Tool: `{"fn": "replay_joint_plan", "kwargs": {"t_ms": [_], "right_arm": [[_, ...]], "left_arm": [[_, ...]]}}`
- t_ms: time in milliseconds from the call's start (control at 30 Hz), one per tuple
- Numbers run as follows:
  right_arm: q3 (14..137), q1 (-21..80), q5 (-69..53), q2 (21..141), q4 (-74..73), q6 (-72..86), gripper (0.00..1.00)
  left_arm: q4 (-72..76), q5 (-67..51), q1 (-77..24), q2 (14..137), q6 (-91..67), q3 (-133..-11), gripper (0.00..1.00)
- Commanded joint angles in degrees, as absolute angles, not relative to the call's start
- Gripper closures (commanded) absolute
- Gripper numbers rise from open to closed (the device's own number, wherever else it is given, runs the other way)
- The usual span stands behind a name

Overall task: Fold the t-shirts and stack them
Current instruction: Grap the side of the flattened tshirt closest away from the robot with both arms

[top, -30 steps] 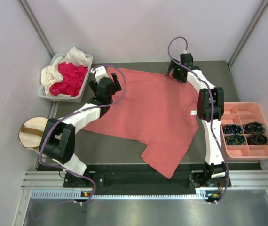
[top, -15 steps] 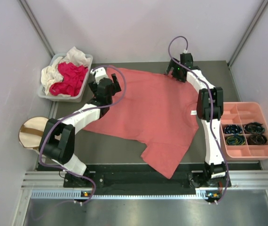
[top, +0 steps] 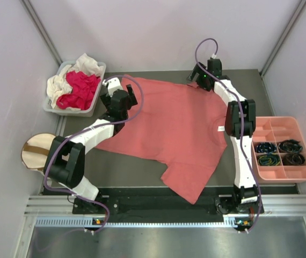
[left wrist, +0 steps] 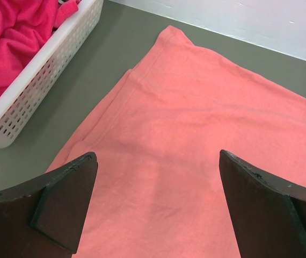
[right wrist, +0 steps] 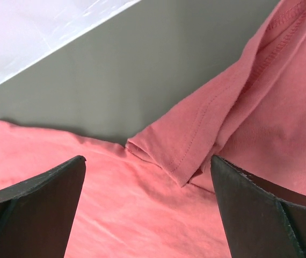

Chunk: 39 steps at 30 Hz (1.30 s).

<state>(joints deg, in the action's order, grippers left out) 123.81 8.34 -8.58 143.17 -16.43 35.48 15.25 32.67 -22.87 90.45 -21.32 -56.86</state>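
A large salmon-pink t-shirt [top: 174, 126] lies spread on the table, its white neck label [top: 218, 128] towards the right arm. My left gripper [top: 127, 90] hovers open over the shirt's far left corner; in the left wrist view the flat cloth [left wrist: 196, 107] fills the space between the fingers of this gripper [left wrist: 157, 156]. My right gripper [top: 197, 80] is open above the far edge of the shirt. In the right wrist view, a doubled-over sleeve [right wrist: 206, 123] lies between the wide-apart fingers of that gripper [right wrist: 147, 159]. A magenta-red shirt [top: 80, 88] and a cream-white one [top: 87, 64] are bunched in a basket.
The white slotted basket [top: 100, 88] stands at the far left corner, close to the left gripper, its wall [left wrist: 29, 102] in the left wrist view. A pink compartment tray [top: 266, 124] sits at the right edge. A cream drum-shaped bin [top: 35, 151] lies at the left.
The right gripper has shifted slightly towards the back wall. The left gripper and the shirt are nearly unchanged.
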Motion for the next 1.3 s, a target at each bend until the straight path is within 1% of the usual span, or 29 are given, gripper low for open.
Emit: {"fn": "replay_joint_plan", "kwargs": {"t_ms": [0, 100, 200, 233, 267, 300, 333, 400, 433, 567, 700, 733, 767, 867, 967, 1000, 1067, 1100, 1133, 1167, 1200, 1267], "right_arm": [[124.8, 7.82, -9.4, 144.32, -13.45, 36.82, 0.01], [125.07, 7.65, -9.58, 144.66, -12.84, 37.44, 0.01], [125.16, 7.12, -13.17, 145.46, -9.86, 39.02, 0.01], [122.46, 6.34, -19.01, 145.46, -1.4, 41.98, 0.01], [120.78, 5.72, -21.68, 145.63, 3.99, 44.71, 0.01], [119.28, 5.1, -24.41, 145.9, 9.09, 50.83, 0.01], [117.18, 4.58, -29.65, 147.29, 21.41, 54.37, 0.01], [116.46, 3.34, -33.82, 148.97, 33.51, 64.19, 0.01], [117.24, 2.99, -36.1, 150.54, 39.84, 66.34, 0.01], [118.83, 2.99, -38.41, 151.0, 41.57, 68.2, 0.01], [113.66, 2.64, -38.24, 146.7, 39.3, 64.27, 0.01], [110.34, 2.72, -37.88, 145.12, 38.42, 62.86, 0.01], [108.56, 2.64, -37.53, 142.06, 35.88, 61.28, 0.01], [105.21, 2.64, -36.91, 137.91, 29.91, 54.16, 0.01], [103.98, 2.99, -34.9, 131.42, 17.79, 46.17, 0.01], [103.63, 3.16, -31.59, 127.92, 9.23, 41.01, 0.01], [104.93, 4.39, -25.78, 124.56, -1.79, 35.18, 0.01], [105.72, 4.92, -17.92, 123.24, -7.59, 31.24, 0.01], [105.65, 5.88, -13.84, 120.09, -15.74, 30.16, 0.01], [104.95, 6.15, -10.67, 118.58, -19.21, 29.45, 0.01], [100.94, 6.67, -5.68, 116.39, -20.47, 28.66, 0.01], [95.83, 7.99, -1.43, 109.36, -22.58, 28.3, 0.01]], "left_arm": [[16.87, 33.66, -23.03, 87.89, -21.44, -56.25, 0.01], [16.96, 33.66, -23.03, 87.98, -21.45, -56.25, 0.01], [16.96, 34.1, -23.03, 87.8, -21.18, -56.16, 0.01], [16.7, 34.19, -23.03, 87.8, -21.18, -56.08, 0.01], [16.61, 34.45, -23.03, 87.72, -21.18, -56.07, 0.01], [16.52, 34.71, -23.03, 87.8, -21.18, -56.07, 0.01], [16.44, 34.8, -23.03, 87.72, -21.09, -56.07, 0.01], [16.17, 34.98, -23.03, 87.63, -21.09, -56.16, 0.01], [16.17, 35.07, -23.03, 87.37, -21.01, -56.08, 0.01], [16.09, 34.89, -23.03, 87.63, -21.18, -56.34, 0.01], [15.65, 34.02, -23.03, 87.71, -21.62, -56.69, 0.01], [15.47, 33.75, -23.03, 87.63, -21.88, -56.78, 0.01], [15.29, 33.49, -23.11, 87.45, -21.88, -56.78, 0.01], [14.94, 33.22, -23.2, 86.66, -22.23, -56.52, 0.01], [14.42, 32.96, -23.47, 85.52, -22.85, -55.81, 0.01], [14.33, 33.05, -23.55, 85.0, -22.85, -55.64, 0.01], [13.54, 32.7, -23.82, 84.29, -23.29, -55.02, 0.01], [13.27, 32.26, -23.91, 83.68, -23.29, -54.76, 0.01], [12.92, 32.08, -24.08, 83.32, -23.64, -54.41, 0.01], [11.01, 31.99, -24.08, 83.15, -24.08, -54.4, 0.01], [10.2, 31.82, -24.17, 82.45, -24.34, -54.32, 0.01], [7.66, 31.38, -24.52, 81.74, -25.4, -53.79, 0.01]]}}
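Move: The shirt's folded-over far edge lies about 4 cm to the right of the right hand, 1 cm ahead and some 3 cm below it. From the same hand, the shirt's far left corner is about 31 cm left and 3 cm ahead, and the white tag some 11 cm right and 20 cm back. From the left hand the folded edge is roughly 32 cm right, 18 cm ahead and 14 cm down. Open right fingers flick the fold forward-up about 5 cm, rolling some 35 degrees, then back off upward. ##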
